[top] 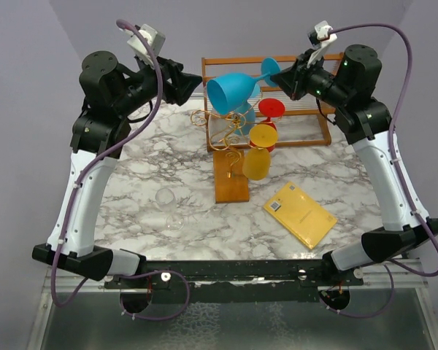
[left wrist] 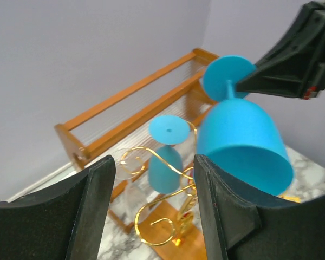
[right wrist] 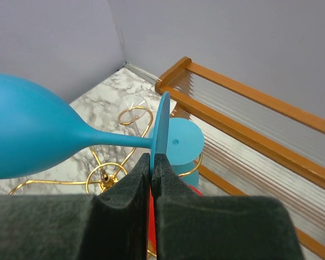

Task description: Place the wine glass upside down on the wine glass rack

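A large blue wine glass (top: 230,91) hangs on its side in the air above the wine glass rack (top: 231,186), a gold wire stand on an orange-brown base. My right gripper (top: 289,73) is shut on the edge of the glass's round foot (right wrist: 163,122), and the stem and bowl (right wrist: 32,135) point left. My left gripper (top: 196,79) stands open just left of the bowl (left wrist: 241,135), which lies beyond its right finger (left wrist: 222,206); nothing is between the jaws. Through the gap I see the rack's gold scrolls (left wrist: 151,203).
On the rack hang a smaller blue glass (top: 242,117), a red one (top: 271,109) and a yellow one (top: 258,160), all upside down. A clear glass (top: 171,210) stands on the marble. A wooden slatted shelf (top: 306,120) stands behind. A yellow book (top: 299,214) lies front right.
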Controlling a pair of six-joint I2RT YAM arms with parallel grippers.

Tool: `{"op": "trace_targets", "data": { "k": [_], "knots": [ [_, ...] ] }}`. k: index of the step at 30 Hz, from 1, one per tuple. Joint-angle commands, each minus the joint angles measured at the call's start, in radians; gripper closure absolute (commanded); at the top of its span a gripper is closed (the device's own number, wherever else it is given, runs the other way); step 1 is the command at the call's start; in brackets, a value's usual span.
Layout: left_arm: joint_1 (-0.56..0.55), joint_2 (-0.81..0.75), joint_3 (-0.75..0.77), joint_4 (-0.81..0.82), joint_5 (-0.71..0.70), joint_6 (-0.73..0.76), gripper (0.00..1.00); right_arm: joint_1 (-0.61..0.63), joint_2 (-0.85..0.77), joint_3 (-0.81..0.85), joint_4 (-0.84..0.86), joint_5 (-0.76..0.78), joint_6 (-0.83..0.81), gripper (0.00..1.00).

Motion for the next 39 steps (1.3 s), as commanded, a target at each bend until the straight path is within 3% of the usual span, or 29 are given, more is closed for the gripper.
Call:
{"op": "trace_targets", "data": {
  "k": [1, 9, 19, 28, 32, 39],
  "knots": [
    [0.007, -0.052, 0.029, -0.078, -0.198, 0.145, 0.34, -0.002, -0.03, 0.093, -0.106, -0.175, -0.201, 0.99],
    [0.021, -0.074, 0.012, -0.094, -0.355, 0.194, 0.14, 0.001, -0.088, 0.09, -0.147, -0.283, -0.312, 0.99],
    [0.033, -0.074, -0.029, -0.074, -0.393, 0.215, 0.09, 0.044, -0.099, 0.111, -0.252, -0.417, -0.448, 0.99],
    [0.036, -0.065, -0.052, -0.059, -0.367, 0.216, 0.09, 0.282, -0.121, 0.054, -0.385, -0.249, -0.703, 0.99],
    [0.039, -0.065, -0.065, -0.054, -0.361, 0.223, 0.09, 0.332, -0.142, -0.002, -0.437, -0.213, -0.871, 0.99],
    [0.048, -0.066, -0.082, -0.043, -0.351, 0.225, 0.09, 0.398, -0.132, -0.013, -0.44, -0.056, -0.968, 0.99]
  ]
}}
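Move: Some 14 cm back, 13 cm left and 10 cm below the right hand, which already holds the blue wine glass by its foot, is the gold rack's empty front hook. The hanging yellow glass is about 12 cm back and 4 cm left of that hand; the hanging red, 3 cm back and 2 cm left; the hanging blue, 2 cm ahead and 8 cm left; all three about 18 cm below. From the left hand the hook lies roughly 10 cm back, 9 cm right, 16 cm down. Drawing the blue glass back about 16 cm, the right hand first rises some 3 cm, then swings left about 7 cm while sinking 7 cm towards the empty front hook. It turns counter-clockwise and rolls its left side down, tipping the bowl back and downward, fingers still shut on the foot. The left hand, already free, backs off 7 cm left, turning counter-clockwise and opening wide. ##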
